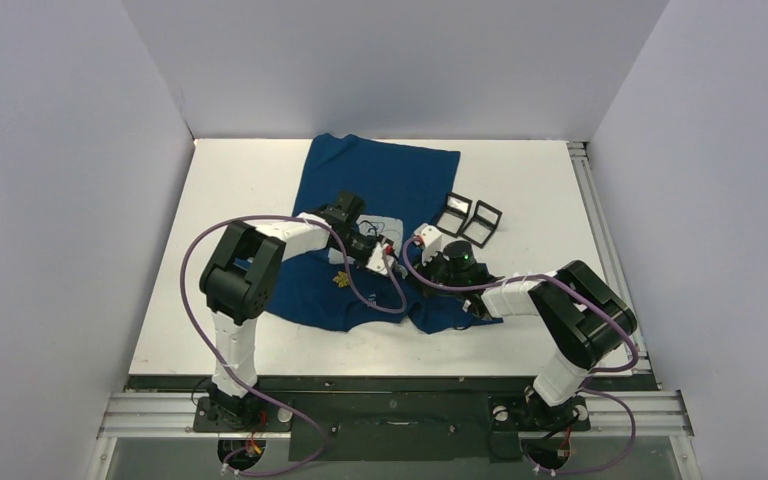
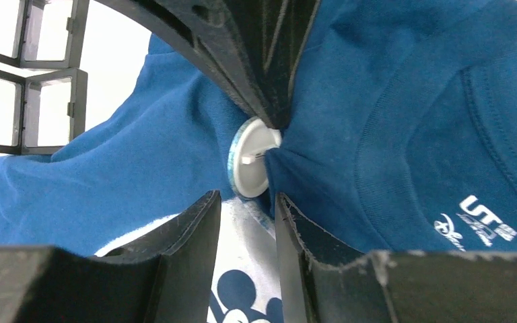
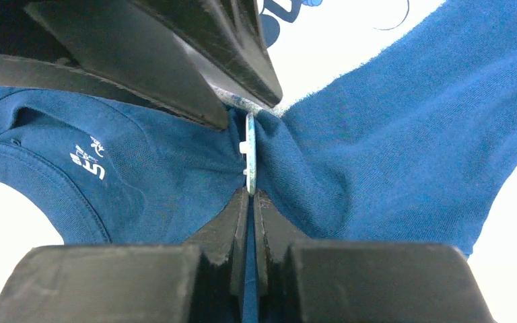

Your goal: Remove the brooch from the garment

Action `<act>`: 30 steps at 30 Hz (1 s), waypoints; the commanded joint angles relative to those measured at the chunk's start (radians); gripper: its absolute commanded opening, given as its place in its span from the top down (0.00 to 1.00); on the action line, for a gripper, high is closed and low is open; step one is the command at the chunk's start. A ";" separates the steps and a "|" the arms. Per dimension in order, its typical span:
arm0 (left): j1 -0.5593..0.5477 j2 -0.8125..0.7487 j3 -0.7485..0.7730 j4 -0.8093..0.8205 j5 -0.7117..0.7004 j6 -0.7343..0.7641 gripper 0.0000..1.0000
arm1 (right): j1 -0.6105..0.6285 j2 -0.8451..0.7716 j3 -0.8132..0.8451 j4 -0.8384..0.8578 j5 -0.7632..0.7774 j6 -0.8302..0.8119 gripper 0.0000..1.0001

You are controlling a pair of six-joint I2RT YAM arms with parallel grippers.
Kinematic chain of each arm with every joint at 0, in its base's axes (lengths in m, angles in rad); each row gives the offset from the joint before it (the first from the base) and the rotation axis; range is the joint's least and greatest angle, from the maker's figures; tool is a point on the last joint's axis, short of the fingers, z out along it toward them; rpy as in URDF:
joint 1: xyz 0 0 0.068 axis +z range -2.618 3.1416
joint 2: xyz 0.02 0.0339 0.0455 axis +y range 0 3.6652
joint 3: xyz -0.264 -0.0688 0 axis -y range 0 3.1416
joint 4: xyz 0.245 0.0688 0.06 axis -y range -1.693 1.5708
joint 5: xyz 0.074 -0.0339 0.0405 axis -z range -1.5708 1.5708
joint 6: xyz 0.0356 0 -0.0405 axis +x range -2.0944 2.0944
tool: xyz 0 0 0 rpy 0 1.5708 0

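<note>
The garment (image 1: 380,170), a dark blue T-shirt, lies spread on the white table, and its pale mouse print (image 2: 242,269) shows in the left wrist view. The brooch (image 2: 252,158) is a round white disc standing on edge in bunched cloth near the collar. My right gripper (image 3: 250,195) is shut on the brooch (image 3: 250,155) at its rim. My left gripper (image 2: 246,198) comes from the opposite side, its jaws open just beside the brooch. In the top view the two grippers (image 1: 388,250) (image 1: 410,250) meet tip to tip and hide the brooch.
Two small black-framed open boxes (image 1: 468,215) stand on the table just right of the shirt, also seen in the left wrist view (image 2: 47,108). A small yellow shape (image 1: 342,280) lies on the shirt near the left arm. White walls enclose the table.
</note>
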 commanded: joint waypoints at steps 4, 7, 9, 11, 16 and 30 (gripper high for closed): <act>-0.024 0.038 0.090 -0.021 0.012 0.024 0.77 | 0.008 -0.031 -0.013 0.045 0.018 -0.022 1.00; -0.038 0.042 0.090 -0.090 0.003 0.091 0.83 | 0.005 -0.037 -0.019 0.054 0.016 -0.021 1.00; -0.042 0.042 0.088 -0.118 -0.002 0.116 0.86 | 0.005 -0.042 -0.029 0.078 0.011 -0.021 1.00; -0.044 0.040 0.089 -0.154 -0.008 0.141 0.89 | 0.004 -0.050 -0.029 0.092 0.001 -0.032 0.98; -0.045 0.007 0.051 -0.158 -0.018 0.141 0.98 | 0.003 -0.060 -0.023 0.089 -0.017 -0.053 0.88; -0.047 0.003 0.070 -0.192 -0.010 0.111 1.00 | 0.034 -0.069 0.002 0.075 0.059 -0.182 0.78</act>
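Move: The brooch is held on edge in the right gripper's shut tips, its middle about 1 cm ahead, 2 cm to the left and 1 cm below that hand. From the half-open left gripper it is level fore and aft, about 2 cm to the right and 1 cm below. On the shirt, some 4 cm under the left hand, the yellow flower pin lies about 10 cm left and 2 cm back; the black frames stand roughly 14 cm right and 10 cm ahead. Bring the left gripper about 1 cm right and slightly forward over the brooch's free edge, then ease it back some 2 cm while shutting its fingers to pinch the brooch. Keep the right hand almost in place; once the left is closing, open its fingers about a quarter to let go, rolling the wrist a few degrees. ##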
